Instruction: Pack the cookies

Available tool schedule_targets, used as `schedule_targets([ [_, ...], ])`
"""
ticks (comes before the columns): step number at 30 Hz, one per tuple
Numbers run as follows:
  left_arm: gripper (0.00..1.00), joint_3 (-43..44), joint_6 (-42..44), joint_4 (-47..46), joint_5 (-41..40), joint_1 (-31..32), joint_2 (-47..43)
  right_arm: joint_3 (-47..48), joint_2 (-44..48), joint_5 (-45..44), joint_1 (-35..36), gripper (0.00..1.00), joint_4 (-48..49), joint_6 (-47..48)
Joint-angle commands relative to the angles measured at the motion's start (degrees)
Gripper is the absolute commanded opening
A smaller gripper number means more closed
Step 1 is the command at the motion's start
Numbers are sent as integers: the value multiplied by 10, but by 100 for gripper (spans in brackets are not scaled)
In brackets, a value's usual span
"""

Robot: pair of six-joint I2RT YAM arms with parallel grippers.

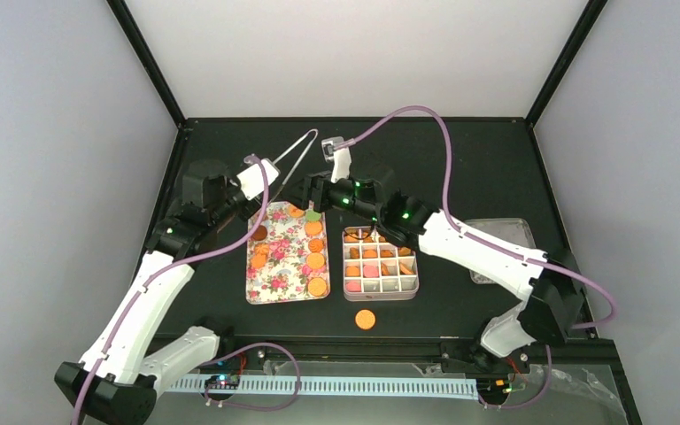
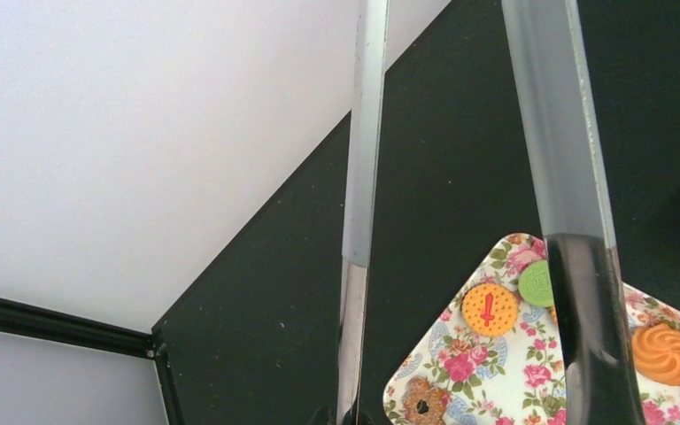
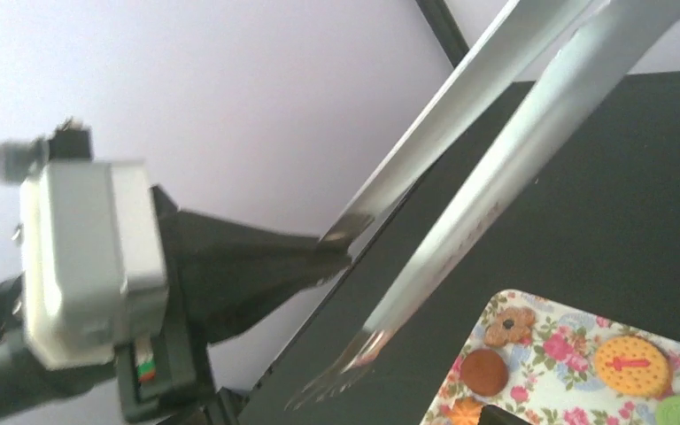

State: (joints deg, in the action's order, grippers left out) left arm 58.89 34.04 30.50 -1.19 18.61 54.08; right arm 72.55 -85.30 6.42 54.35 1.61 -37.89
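Note:
Several cookies (image 1: 316,261) lie on the flower-patterned tray (image 1: 283,266), mostly orange, with a green cookie (image 2: 537,283) and an orange one (image 2: 489,308) at its far end. More fill the white compartment box (image 1: 381,285). One orange cookie (image 1: 366,319) lies loose on the table in front of the box. My left gripper (image 1: 270,173) is shut on one arm of the metal tongs (image 1: 299,150), which slant up and away over the tray's far left corner. My right gripper (image 1: 314,197) hangs open over the tray's far right end, above the green cookie, with nothing in it. One dark fingertip (image 3: 496,416) shows by a brown cookie (image 3: 483,371).
A clear plastic lid (image 1: 500,248) lies on the table to the right of the box, under the right arm. The tongs' forked tip (image 3: 336,390) hangs near the left gripper body (image 3: 88,266). Black frame posts stand at the back corners.

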Motion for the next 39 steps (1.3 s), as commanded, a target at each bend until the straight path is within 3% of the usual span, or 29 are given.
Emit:
schedule_targets([
  [1,2,-2,-10,-14,19,4,-21,38,-30,-38,3,79,20,-14],
  [10,2,16,-35,19,49,4,-25,78,-77,-150,26,56,0,3],
  [17,2,43,-53,54,45,4,-24,104,-101,-238,64,16,-15,92],
  [20,2,49,-45,54,25,-1,-28,78,-90,-270,66,6,-11,110],
  [24,2,56,-51,50,20,-21,-29,35,-67,-295,66,1,2,137],
  [35,1,91,-75,16,63,-166,3,-72,-15,-375,66,1,8,176],
  [39,1,88,-78,7,79,-184,2,-84,-8,-373,66,1,8,179],
])
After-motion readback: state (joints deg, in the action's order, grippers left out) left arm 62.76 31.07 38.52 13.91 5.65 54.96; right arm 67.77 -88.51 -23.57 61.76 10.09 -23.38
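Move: The free arm of the tongs, just above its steel tip, is about 4 cm ahead of my open right hand, 3 cm to its left and 1 cm below. My left hand already pinches the other arm; that same free arm is some 5 cm to its right. The cookie tray's middle sits roughly 5 cm back, 4 cm left and 30 cm below my right hand; the cookie box is 8 cm back and 17 cm right, equally low. I bring my right hand about 3 cm forward and 3 cm left, close its fingers on the free tong arm, then draw it back to the right about 4 cm and slightly down, turning clockwise. My left hand keeps pinching the other arm, eases back a little, then pulls left 3–4 cm, so my hands pull against each other. ##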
